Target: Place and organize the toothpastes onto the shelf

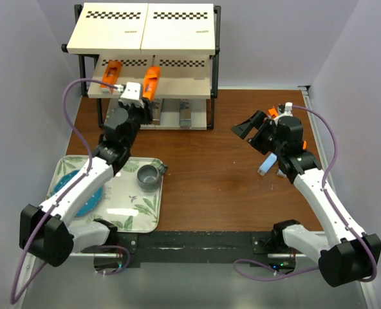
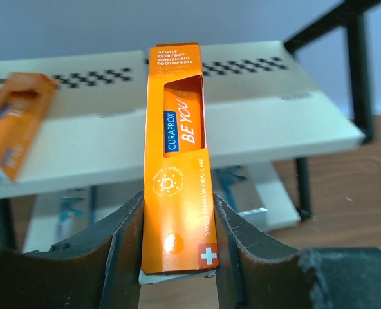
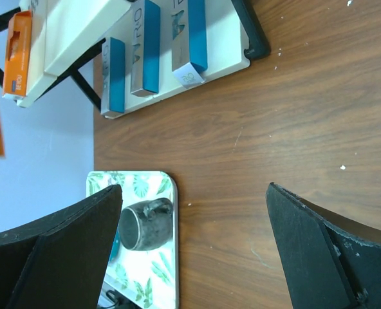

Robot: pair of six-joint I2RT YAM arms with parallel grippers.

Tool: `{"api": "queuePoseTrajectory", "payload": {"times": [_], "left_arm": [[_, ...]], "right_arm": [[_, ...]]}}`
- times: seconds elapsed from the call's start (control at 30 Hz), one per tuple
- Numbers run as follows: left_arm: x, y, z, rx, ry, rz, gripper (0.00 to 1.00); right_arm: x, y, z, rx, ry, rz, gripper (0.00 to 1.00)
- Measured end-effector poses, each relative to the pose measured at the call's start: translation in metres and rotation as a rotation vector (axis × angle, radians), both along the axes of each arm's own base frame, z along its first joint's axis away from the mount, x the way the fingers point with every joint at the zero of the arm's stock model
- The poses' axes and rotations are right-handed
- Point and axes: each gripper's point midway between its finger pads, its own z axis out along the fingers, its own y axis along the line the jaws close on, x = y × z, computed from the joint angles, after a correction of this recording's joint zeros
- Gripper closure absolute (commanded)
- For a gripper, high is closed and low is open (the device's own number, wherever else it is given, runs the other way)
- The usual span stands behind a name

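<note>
My left gripper (image 1: 134, 95) (image 2: 179, 199) is shut on the lower end of an orange toothpaste box (image 1: 152, 82) (image 2: 181, 148). The box points out over the front of the shelf's middle board (image 1: 184, 84) (image 2: 268, 116). A second orange box (image 1: 113, 73) (image 2: 13, 122) (image 3: 18, 55) lies on that board to the left. Three shiny dark blue boxes (image 3: 152, 45) lie side by side on the bottom board (image 1: 177, 116). My right gripper (image 1: 253, 134) (image 3: 192, 193) hangs open and empty over the bare table right of the shelf. A light blue box (image 1: 266, 166) shows partly beneath the right arm.
A leaf-patterned tray (image 1: 145, 215) (image 3: 158, 270) sits at the front left with a grey cup (image 1: 149, 177) (image 3: 145, 222) and a blue plate (image 1: 81, 193) on it. Something orange (image 1: 272, 112) shows behind the right wrist. The shelf's black posts (image 1: 211, 96) stand at its corners.
</note>
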Motion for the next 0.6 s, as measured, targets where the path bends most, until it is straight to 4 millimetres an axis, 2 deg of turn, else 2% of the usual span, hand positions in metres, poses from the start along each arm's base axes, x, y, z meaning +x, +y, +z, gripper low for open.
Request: {"api": "queuePoseTrajectory", "payload": {"times": [0.13,0.23,0.47,0.6], "left_arm": [[0.031,0.038,0.004,0.028,-0.002,0.089,0.82],[0.051,0.057,-0.004,0.036,0.016,0.134,0.8],[0.092,0.068,-0.03,0.047,0.063,0.156,0.78],[0.113,0.069,-0.035,0.048,0.067,0.159,0.73]], "right_arm": [[-0.003,-0.001,0.001,-0.017,-0.008,0.009,0.02],[-0.006,-0.002,0.003,-0.033,-0.021,0.017,0.02],[-0.013,-0.006,0.004,-0.08,-0.041,0.038,0.02],[-0.016,-0.009,0.0,-0.121,-0.042,0.044,0.02]]}}
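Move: The left hand holds an orange toothpaste by its near end. The free spot on the middle shelf for its middle lies about 18 cm ahead, 6 cm to the left and 6 cm below. The shelved orange toothpaste lies 18 cm ahead, 15 cm left and 6 cm below; a blue toothpaste on the bottom tier lies 14 cm ahead, 2 cm right and 20 cm below. From the right hand the free spot is roughly 24 cm ahead and 45 cm left, about level. Keeping its grip on the near end of the orange toothpaste, the left hand first swings forward and to the left in about equal parts, turning some 10 degrees counter-clockwise so the box comes to point nearly straight into the shelf. It then runs on almost straight forward while sinking about 4 cm, some 11 cm forward and 7 cm left in all, bringing the box in over the middle shelf beside the orange toothpaste already there, fingers staying closed on it. ##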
